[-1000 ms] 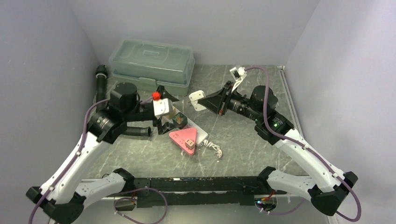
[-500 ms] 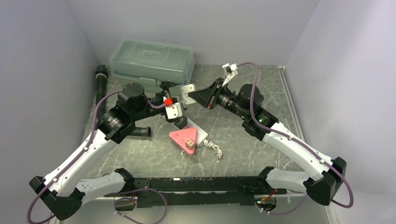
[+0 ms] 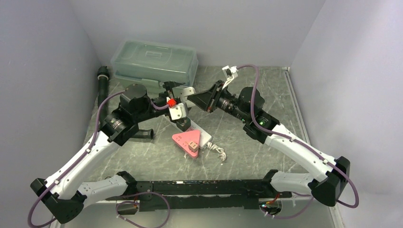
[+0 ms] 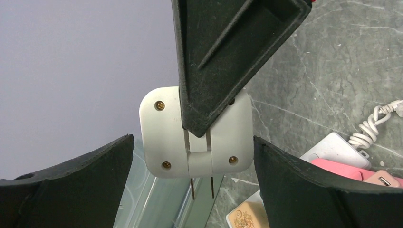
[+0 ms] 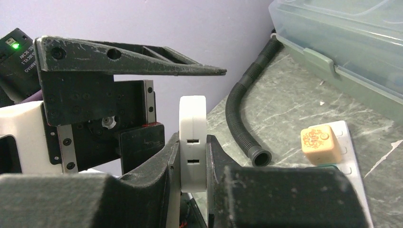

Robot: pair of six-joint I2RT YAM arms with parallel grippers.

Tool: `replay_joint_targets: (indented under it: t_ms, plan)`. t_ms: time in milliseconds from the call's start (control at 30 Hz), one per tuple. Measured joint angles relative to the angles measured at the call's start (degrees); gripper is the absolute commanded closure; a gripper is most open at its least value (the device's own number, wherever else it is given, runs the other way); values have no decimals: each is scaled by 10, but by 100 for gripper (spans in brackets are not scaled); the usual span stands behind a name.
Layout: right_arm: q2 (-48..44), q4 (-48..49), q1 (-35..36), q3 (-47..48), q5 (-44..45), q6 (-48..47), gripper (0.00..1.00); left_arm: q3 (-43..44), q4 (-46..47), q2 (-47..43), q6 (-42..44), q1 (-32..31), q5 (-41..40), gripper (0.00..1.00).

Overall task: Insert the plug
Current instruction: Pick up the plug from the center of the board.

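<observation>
The plug [image 4: 164, 133] is a flat white square block with two thin prongs pointing down. My right gripper [image 5: 192, 142] is shut on its flat faces, and its black fingers [image 4: 223, 61] come down from above in the left wrist view. In the top view the plug [image 3: 189, 90] hangs in the air behind the power strip [image 3: 204, 137]. My left gripper [image 4: 192, 156] is open, one finger on each side of the plug without touching it. Two slots show on the plug's edge [image 5: 192, 111].
A pink triangular piece [image 3: 186, 139] and a beige cube [image 3: 193, 147] sit on the power strip, whose coiled white cable [image 3: 217, 151] trails right. A clear lidded box [image 3: 154, 61] stands at the back left. A black ribbed hose [image 5: 240, 118] lies along the left.
The right gripper has carried the plug left. The left gripper has moved toward the back and turned. The plug now sits between the left gripper's open fingers.
</observation>
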Motion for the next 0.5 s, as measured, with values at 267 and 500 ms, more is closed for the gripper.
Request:
replay_joint_targets:
  t_ms: [267,500]
  plan:
    - [4,2,3,0,1,0,65,4,-17,3,12,-1,2,53]
    - [43,-52,4,50,-11,-19,60,4,-45,3,44,-7,17,60]
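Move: The white plug stands between the left hand's open jaws, about 1 cm ahead and 1 cm to the right, level with it. From that hand, some 26 cm down, the green block lies about 1 cm back and 4 cm left, the orange block about 5 cm ahead and 8 cm left, and the pink triangle roughly 8 cm back and 2 cm left. The right hand still pinches the plug, its middle about 1 cm ahead and 1 cm left, level with it. Staying almost in place, the left hand closes its wide jaws by about a third until they grip the plug's two side edges, then eases some 1.5 cm down and slightly back, rolling about 5 degrees. Once that grip is set, the right fingers open a little to free the plug, while their hand drifts about 1.5 cm left and roughly 1 cm down and forward. ##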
